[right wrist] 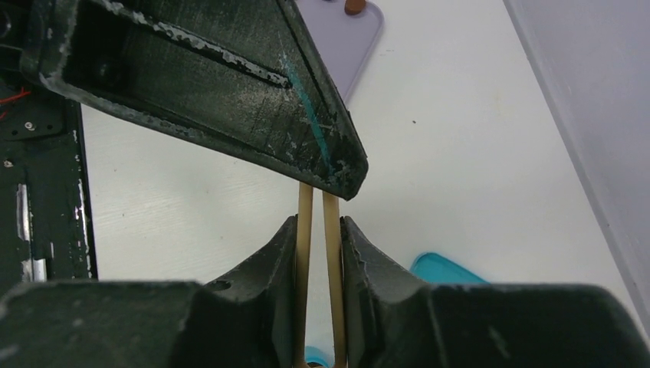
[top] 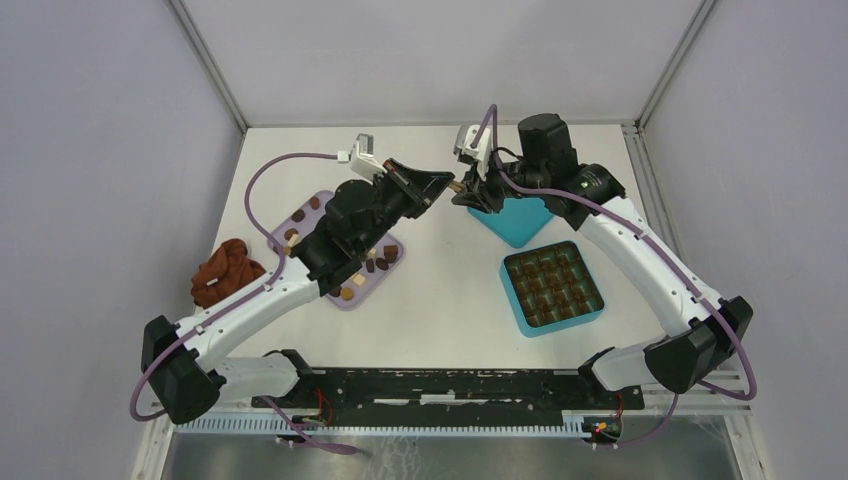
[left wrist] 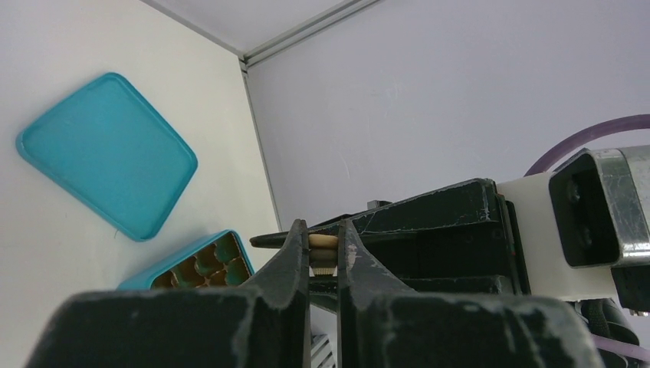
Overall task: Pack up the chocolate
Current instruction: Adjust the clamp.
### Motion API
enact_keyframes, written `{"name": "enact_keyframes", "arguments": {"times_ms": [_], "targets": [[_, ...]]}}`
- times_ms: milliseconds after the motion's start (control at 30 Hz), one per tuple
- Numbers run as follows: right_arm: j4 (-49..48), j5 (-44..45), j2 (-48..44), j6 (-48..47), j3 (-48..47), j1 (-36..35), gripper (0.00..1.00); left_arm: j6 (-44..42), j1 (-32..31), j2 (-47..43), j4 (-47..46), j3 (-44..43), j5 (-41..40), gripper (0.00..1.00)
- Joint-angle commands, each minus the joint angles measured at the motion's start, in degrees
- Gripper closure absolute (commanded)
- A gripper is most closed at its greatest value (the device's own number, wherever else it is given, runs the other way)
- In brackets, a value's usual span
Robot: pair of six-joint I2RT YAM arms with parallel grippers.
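Note:
My two grippers meet in mid-air above the table's back middle. My right gripper (right wrist: 318,230) is partly open around a pair of tan wooden tongs (right wrist: 305,222), whose two strips run between its fingers. My left gripper (left wrist: 323,245) is shut on the tongs' far ends, seen end-on between its fingers (left wrist: 295,253). Loose chocolate pieces (top: 380,262) lie on a lilac tray (top: 350,302) under the left arm. The teal box (top: 512,300) at the right holds rows of empty brown cups (top: 552,287).
The teal lid (top: 520,225) lies behind the box, under the right arm's wrist. A rust-brown cloth lump (top: 225,270) sits at the table's left edge beside the tray. White walls with metal rails close in the back and both sides.

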State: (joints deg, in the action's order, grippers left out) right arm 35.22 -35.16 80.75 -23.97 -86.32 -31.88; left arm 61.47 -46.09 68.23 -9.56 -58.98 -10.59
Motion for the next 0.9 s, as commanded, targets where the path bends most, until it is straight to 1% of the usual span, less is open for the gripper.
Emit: {"name": "enact_keyframes", "arguments": {"times_ms": [0,133,300,467,667,867], "targets": [[-1.5,-3.8,-0.7,-1.3,-0.3,-0.4,0.68,4.4,-0.2,-1.8,-1.9,0.7,-2.8,0.98],[-1.8,-6.0,-1.4,-1.6,0.1,0.1,0.58,6.4,-0.1,-3.5,-2.4,2.8,-3.7,0.98],[-3.5,-11.0,-1.1,0.5,0.3,2.2,0.54,8.5,0.1,-5.5,-3.3,4.8,-4.5,0.98],[-3.9,-15.5,-1.2,-1.3,1.4,2.7,0.5,11.1,0.2,-6.9,-6.1,7.2,-4.4,0.98],[-6.9,-15.1,-1.4,1.4,2.9,2.7,0.49,12.9,0.2,-6.7,-8.2,8.2,-3.4,0.98],[-9.9,-14.3,-2.0,2.9,4.3,2.7,0.53,14.1,0.2,-6.3,-9.1,8.5,-3.0,0.98]]}}
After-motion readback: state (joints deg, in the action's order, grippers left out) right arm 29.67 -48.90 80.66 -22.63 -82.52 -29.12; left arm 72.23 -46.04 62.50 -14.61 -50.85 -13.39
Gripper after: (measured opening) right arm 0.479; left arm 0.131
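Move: Both hands already hold the clamp between them: the left pinches its leg tips, with the clamp's middle about 5 cm to that hand's right and 2 cm back. For the right hand the clamp's middle lies practically between its fingers, some 1 cm to its right. From the right hand, the blue lid lies roughly 11 cm ahead and 11 cm right, and the chocolate box 6 cm back and 20 cm right, both some 25 cm below. The right fingers open from around the clamp's legs, giving up their squeeze, while the left keeps its pinch on the leg tips and draws them about 2 cm left and 1 cm back, away from the right hand, rolling some 10 degrees. The right hand itself eases about 1.5 cm back and a little left, turning roughly 10 degrees counter-clockwise. ##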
